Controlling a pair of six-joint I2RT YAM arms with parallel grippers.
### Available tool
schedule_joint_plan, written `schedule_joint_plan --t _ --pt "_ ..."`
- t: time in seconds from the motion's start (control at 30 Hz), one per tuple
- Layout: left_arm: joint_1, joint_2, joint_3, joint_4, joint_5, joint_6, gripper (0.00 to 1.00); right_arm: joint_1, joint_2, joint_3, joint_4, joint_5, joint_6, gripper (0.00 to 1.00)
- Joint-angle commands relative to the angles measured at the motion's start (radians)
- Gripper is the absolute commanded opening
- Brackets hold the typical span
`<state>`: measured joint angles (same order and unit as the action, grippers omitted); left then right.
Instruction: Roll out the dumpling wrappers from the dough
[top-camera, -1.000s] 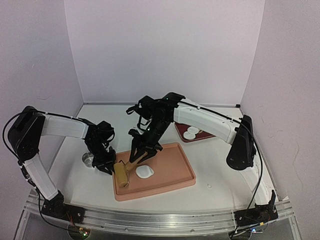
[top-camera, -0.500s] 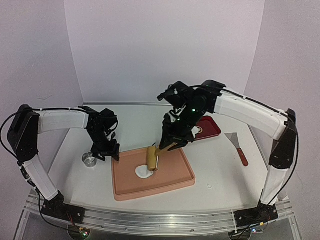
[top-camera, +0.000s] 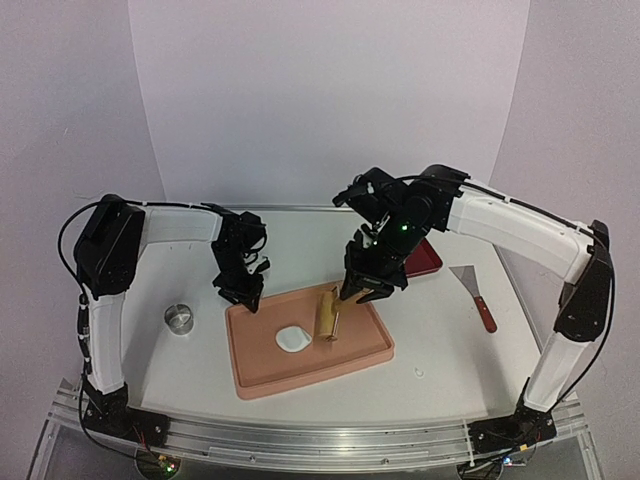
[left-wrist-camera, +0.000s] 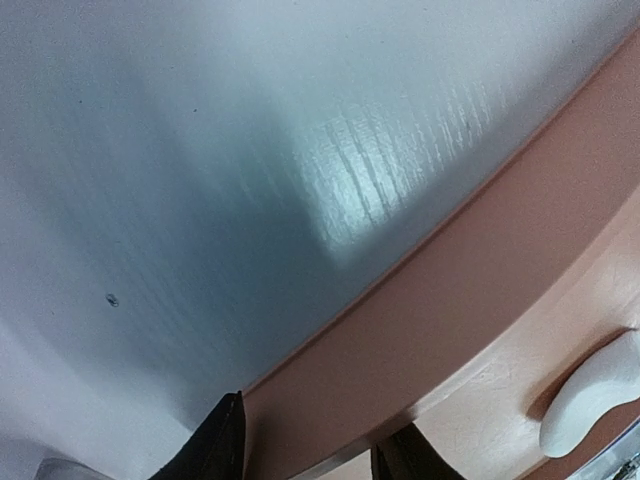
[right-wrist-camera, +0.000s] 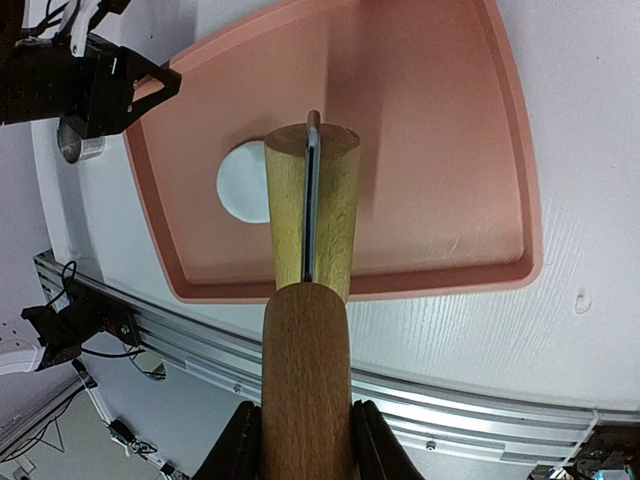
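The dough (top-camera: 292, 339) is a small white flattened blob on the floor of the pink tray (top-camera: 350, 358). My right gripper (top-camera: 363, 288) is shut on the handle of a wooden rolling pin (top-camera: 329, 314), which slants down over the tray just right of the dough. In the right wrist view the handle (right-wrist-camera: 305, 390) fills my right gripper (right-wrist-camera: 305, 440), and the roller (right-wrist-camera: 312, 210) half covers the dough (right-wrist-camera: 238, 185). My left gripper (top-camera: 240, 291) sits at the tray's far left corner. In the left wrist view my left gripper (left-wrist-camera: 318, 418) is shut across the tray rim (left-wrist-camera: 470, 260). The dumpling wrappers are hidden.
A metal ring cutter (top-camera: 180, 318) stands on the table left of the tray. A dark red tray (top-camera: 428, 258) shows partly behind my right arm. A scraper with a red handle (top-camera: 476, 295) lies at the right. White walls close in the back and sides.
The left gripper let go near the pin, moved to the tray's far left corner and closed on its rim. The right arm carried the pin rightward across the dough. The tray turned slightly.
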<state>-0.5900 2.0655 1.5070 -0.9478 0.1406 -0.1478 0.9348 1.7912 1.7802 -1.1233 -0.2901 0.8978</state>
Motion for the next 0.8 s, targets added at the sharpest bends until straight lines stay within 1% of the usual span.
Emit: schedule_joint_plan --t 0.0,0.1,0.13,0.2,0.23,0.27,0.37,0.5,0.6,0.77 --pt "-0.001 0.047 0.011 0.003 -0.022 0.027 0.39 0.005 -0.036 0.020 0.023 0.005 0.022 0.00" --pt "-0.001 -0.009 -0.068 0.023 0.006 -0.004 0.34 0.005 -0.015 0.051 0.025 -0.012 0.031 0.00" --pt "-0.001 -0.038 -0.129 0.035 0.023 -0.021 0.32 0.007 -0.003 0.073 0.024 -0.018 0.034 0.00" --pt "-0.003 -0.083 -0.204 0.051 0.045 -0.059 0.29 0.008 0.022 0.104 0.026 -0.014 0.035 0.00" --pt "-0.003 -0.101 -0.215 0.056 0.051 -0.072 0.28 0.008 0.025 0.113 0.026 -0.013 0.036 0.00" --pt "-0.003 -0.137 -0.272 0.067 0.063 -0.110 0.26 0.010 0.044 0.132 0.029 -0.013 0.040 0.00" --pt "-0.002 -0.187 -0.364 0.074 0.075 -0.184 0.21 0.017 0.086 0.162 0.062 -0.012 0.063 0.00" --pt "-0.004 -0.246 -0.448 0.092 0.093 -0.295 0.14 0.037 0.151 0.196 0.089 -0.009 0.121 0.00" --pt "-0.006 -0.294 -0.488 0.109 0.100 -0.365 0.12 0.043 0.185 0.197 0.105 0.003 0.148 0.00" --pt "-0.007 -0.329 -0.527 0.136 0.101 -0.398 0.11 0.043 0.259 0.274 0.112 -0.007 0.122 0.00"
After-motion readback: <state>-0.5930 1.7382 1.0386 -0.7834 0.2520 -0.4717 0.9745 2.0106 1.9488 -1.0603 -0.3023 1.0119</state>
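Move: The tray's far rim, near its far-left corner, is already between the left hand's open fingers. The dough lies about 8 cm back and 9 cm right of this hand, the metal cup roughly 14 cm left and 3 cm back. The right hand holds the roller by its handle, the roller's cylinder some 15 cm below and 5 cm left; from this hand the dough is about 11 cm left, 2 cm back and 20 cm below. The left fingers close on the tray's rim, pinch it, then drag that corner level along the table, about 8 cm back and 3 cm left, the wrist turning some 15 degrees counter-clockwise. Meanwhile the right hand keeps its grip on the roller and carries it roughly 6 cm left towards the dough, lifting slightly first, then dropping past its starting height to bring the cylinder over the dough's right edge. ##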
